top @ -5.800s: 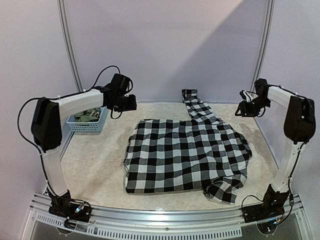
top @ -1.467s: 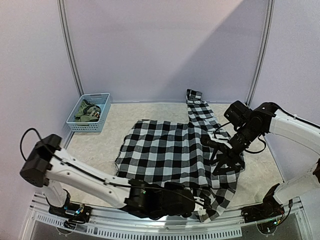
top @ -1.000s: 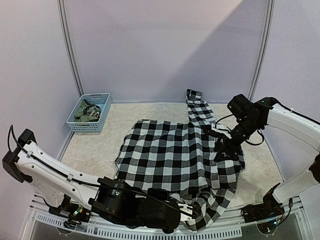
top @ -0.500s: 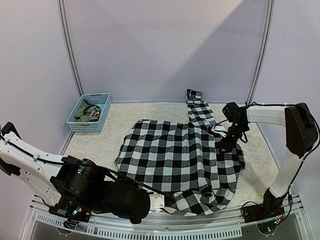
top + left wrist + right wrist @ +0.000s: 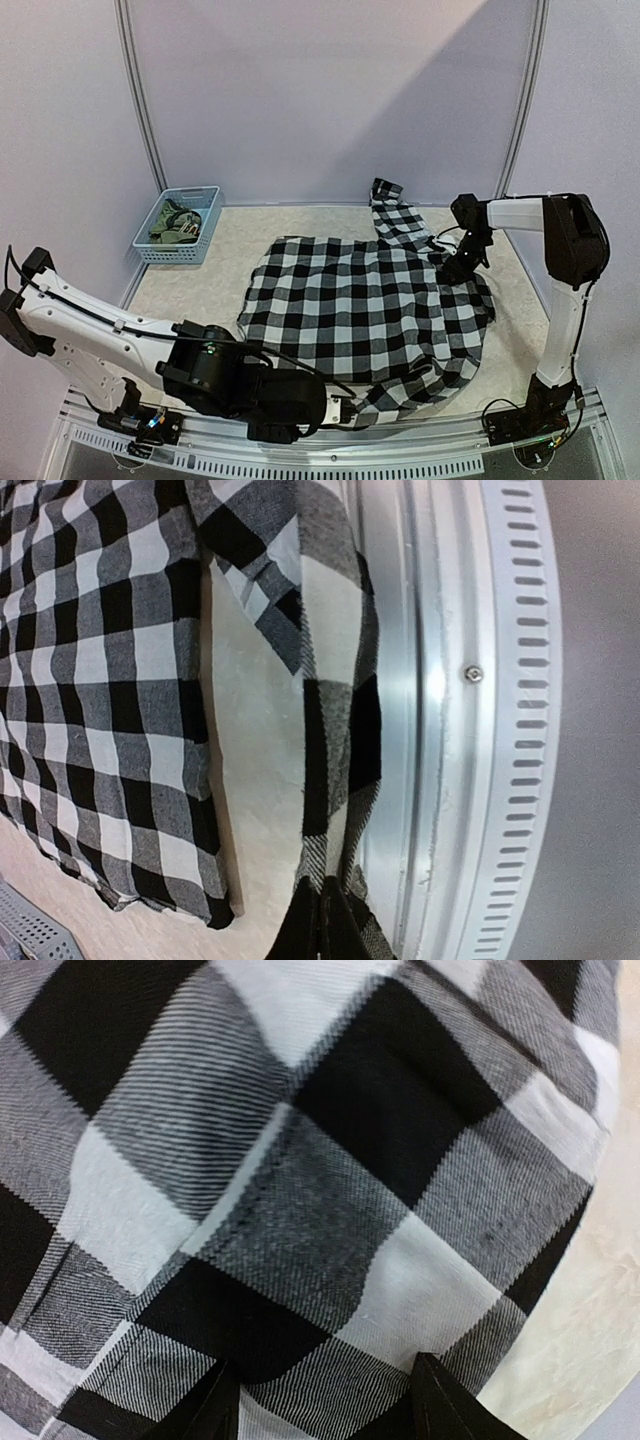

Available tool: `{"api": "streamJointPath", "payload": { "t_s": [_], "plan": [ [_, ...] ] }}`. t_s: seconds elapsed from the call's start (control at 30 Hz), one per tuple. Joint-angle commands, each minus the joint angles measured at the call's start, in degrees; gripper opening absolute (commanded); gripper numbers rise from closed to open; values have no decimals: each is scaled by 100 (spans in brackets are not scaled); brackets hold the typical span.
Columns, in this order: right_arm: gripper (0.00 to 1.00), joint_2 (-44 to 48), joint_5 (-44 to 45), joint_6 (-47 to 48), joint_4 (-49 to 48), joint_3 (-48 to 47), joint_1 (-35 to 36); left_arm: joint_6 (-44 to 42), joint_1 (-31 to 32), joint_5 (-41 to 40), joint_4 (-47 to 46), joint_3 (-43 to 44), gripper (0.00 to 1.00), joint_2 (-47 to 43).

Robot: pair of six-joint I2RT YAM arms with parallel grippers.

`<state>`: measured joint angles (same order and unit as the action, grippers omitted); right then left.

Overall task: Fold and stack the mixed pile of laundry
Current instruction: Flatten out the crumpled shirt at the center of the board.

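Observation:
The black-and-white checked shirt [image 5: 365, 310] lies spread over the middle of the table, one sleeve [image 5: 388, 205] reaching to the back wall. My left gripper [image 5: 335, 410] sits above the near edge, shut on a fold of the shirt's near sleeve. In the left wrist view the pinched cloth [image 5: 335, 780] runs up from the left gripper [image 5: 322, 890] beside the metal rail. My right gripper [image 5: 460, 265] rests on the shirt's right shoulder. In the right wrist view its fingers [image 5: 215, 1405] stand apart with checked cloth [image 5: 320, 1210] flat between them. The olive-green shirt [image 5: 172, 224] lies in the basket.
The light blue lattice basket [image 5: 200, 245] stands at the back left corner. A slotted metal rail [image 5: 400, 450] runs along the near edge, right next to the held sleeve [image 5: 440, 680]. Bare tabletop [image 5: 190, 290] shows left of the shirt.
My left arm has dragged the shirt's near sleeve leftward along the near edge. My right gripper has moved back and right onto the shoulder, and the shirt lies flatter.

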<state>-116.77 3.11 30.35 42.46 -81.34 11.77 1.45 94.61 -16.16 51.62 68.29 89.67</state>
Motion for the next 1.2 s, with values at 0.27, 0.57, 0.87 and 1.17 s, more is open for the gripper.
{"api": "streamJointPath", "payload": {
  "t_s": [0.27,0.57,0.87,1.17],
  "plan": [
    [58,-686,99,-288,131,-308,-385,-977,-707,534,-278,523,0,651],
    [59,679,-598,-348,470,324,-389,-798,-1062,-53,-192,170,34,-105],
    [60,1940,-871,-82,725,788,-390,46,-2647,-567,-1049,-406,65,-1211],
    [61,1667,-750,-90,713,604,-587,2554,-4961,-208,-1961,-693,73,-353]
  ]
}}
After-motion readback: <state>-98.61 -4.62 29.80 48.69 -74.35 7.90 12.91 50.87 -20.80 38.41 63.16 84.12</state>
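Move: The left hand grips the cuff of the shirt's near sleeve about 10 cm above the front rail, which lies some 2 cm behind it; the sleeve trails to its right, its middle about 10 cm right and 5 cm ahead. The shirt's left edge is about 30 cm ahead and 18 cm left. The right hand is down at the shirt's far right part, with the right edge some 8 cm right and 4 cm back, and the far sleeve about 19 cm ahead and 9 cm left. The left hand draws the near cuff forward about 3 cm and slightly right, dips a little and opens to let it go, then rises and sweeps some 22 cm forward and 12 cm left, fingers opening wide and wrist turning about 55 degrees counter-clockwise, sinking again as it comes over the shirt's left edge. The right hand, fingers half open and resting on the cloth, slides about 2 cm forward and right, pauses, then draws back about 6 cm and lifts clear, ending some 8 cm higher. ##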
